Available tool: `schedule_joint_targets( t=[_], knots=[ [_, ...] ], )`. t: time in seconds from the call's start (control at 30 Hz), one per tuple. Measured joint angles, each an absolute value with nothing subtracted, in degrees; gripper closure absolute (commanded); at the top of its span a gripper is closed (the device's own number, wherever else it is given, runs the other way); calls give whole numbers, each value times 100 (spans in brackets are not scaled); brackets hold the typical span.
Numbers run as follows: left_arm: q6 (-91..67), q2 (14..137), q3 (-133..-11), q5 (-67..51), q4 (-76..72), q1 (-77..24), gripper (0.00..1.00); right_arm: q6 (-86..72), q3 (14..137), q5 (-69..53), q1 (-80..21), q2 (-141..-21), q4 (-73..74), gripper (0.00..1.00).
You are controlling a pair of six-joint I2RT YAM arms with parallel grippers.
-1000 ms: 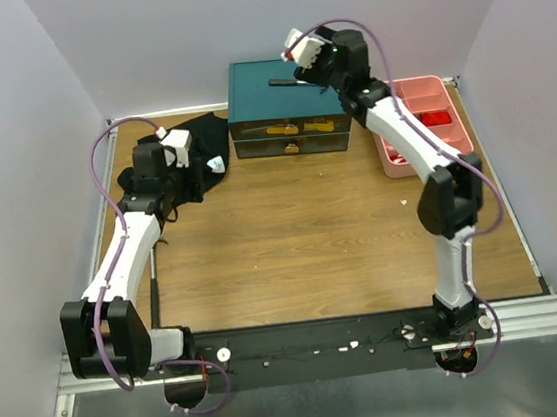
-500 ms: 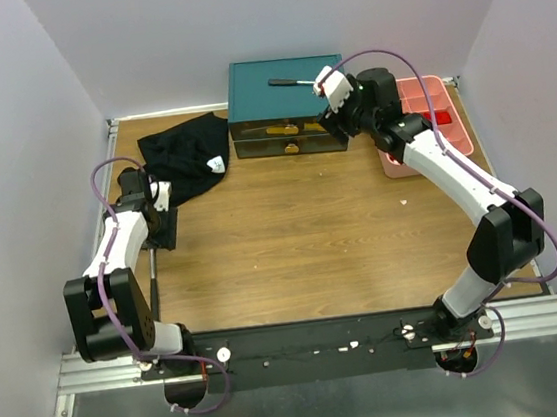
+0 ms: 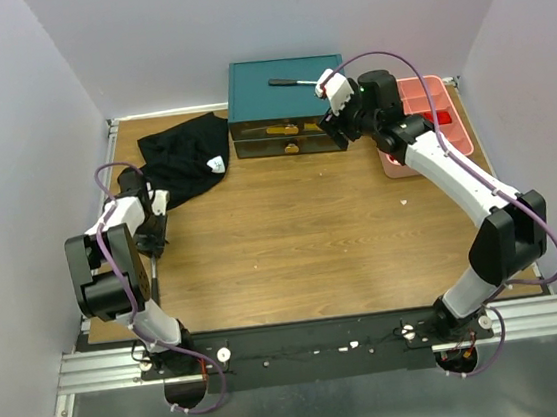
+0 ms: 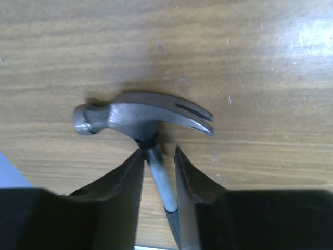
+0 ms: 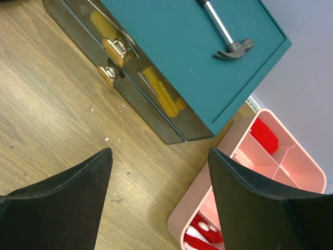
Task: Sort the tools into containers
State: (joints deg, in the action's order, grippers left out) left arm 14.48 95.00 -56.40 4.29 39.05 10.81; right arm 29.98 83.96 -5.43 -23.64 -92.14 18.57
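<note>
A steel claw hammer (image 4: 140,117) lies on the wooden table by its left edge, and its dark handle shows in the top view (image 3: 153,279). My left gripper (image 4: 158,151) (image 3: 149,245) is low over it, with the jaws closed in on the shaft just below the head. A second black-handled hammer (image 3: 289,82) (image 5: 226,36) lies on top of the teal drawer cabinet (image 3: 244,80) (image 5: 171,62). My right gripper (image 5: 158,156) (image 3: 333,114) is open and empty, above the table between the cabinet's right front corner and the pink tray (image 3: 444,139) (image 5: 296,164).
A black cloth (image 3: 187,158) lies at the back left. Yellow handles (image 5: 161,99) show through the shut drawer fronts. The tray holds red items (image 5: 263,136) and a red-and-white striped one (image 5: 200,237). Walls close in on three sides.
My left arm pulled back from the black cloth to the left edge and came down over the hammer. My right gripper moved off the cabinet top to its right front corner.
</note>
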Motion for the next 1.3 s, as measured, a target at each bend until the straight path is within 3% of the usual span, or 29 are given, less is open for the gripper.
schedule_joint_targets(
  t=[0.2, 0.47, 0.9, 1.3],
  knots=[
    [1444, 9636, -5760, 373, 3896, 1083, 100, 3015, 8372, -541, -2364, -9168, 1857, 19],
    [1498, 9640, -6405, -508, 4237, 1090, 100, 3190, 8206, -458, -2364, -8936, 1828, 19],
    [1529, 9870, -10619, -2038, 4058, -416, 100, 3450, 7741, 172, -2241, -8912, 1601, 19],
    [2316, 12254, -13657, -1883, 2425, -1765, 100, 3437, 7393, 438, -1809, -8597, 1549, 19]
  ],
)
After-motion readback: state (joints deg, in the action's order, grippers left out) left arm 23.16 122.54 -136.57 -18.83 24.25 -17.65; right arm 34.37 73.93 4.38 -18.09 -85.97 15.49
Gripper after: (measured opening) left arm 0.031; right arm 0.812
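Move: The hammer on the table lies handle-back under the open left fingers, which straddle its neck; its middle is about 6 cm back, level sideways, 1 cm lower. The black cloth's middle is roughly 21 cm ahead and 10 right. The cabinet's middle stands some 28 cm ahead, 36 right and 5 up. From the right hand, that table hammer is about 45 cm left, 23 back and 25 below. Left hand pinches hammer's neck, swings it 35 cm up, forward and right towards cabinet; right hand moves rightward. ##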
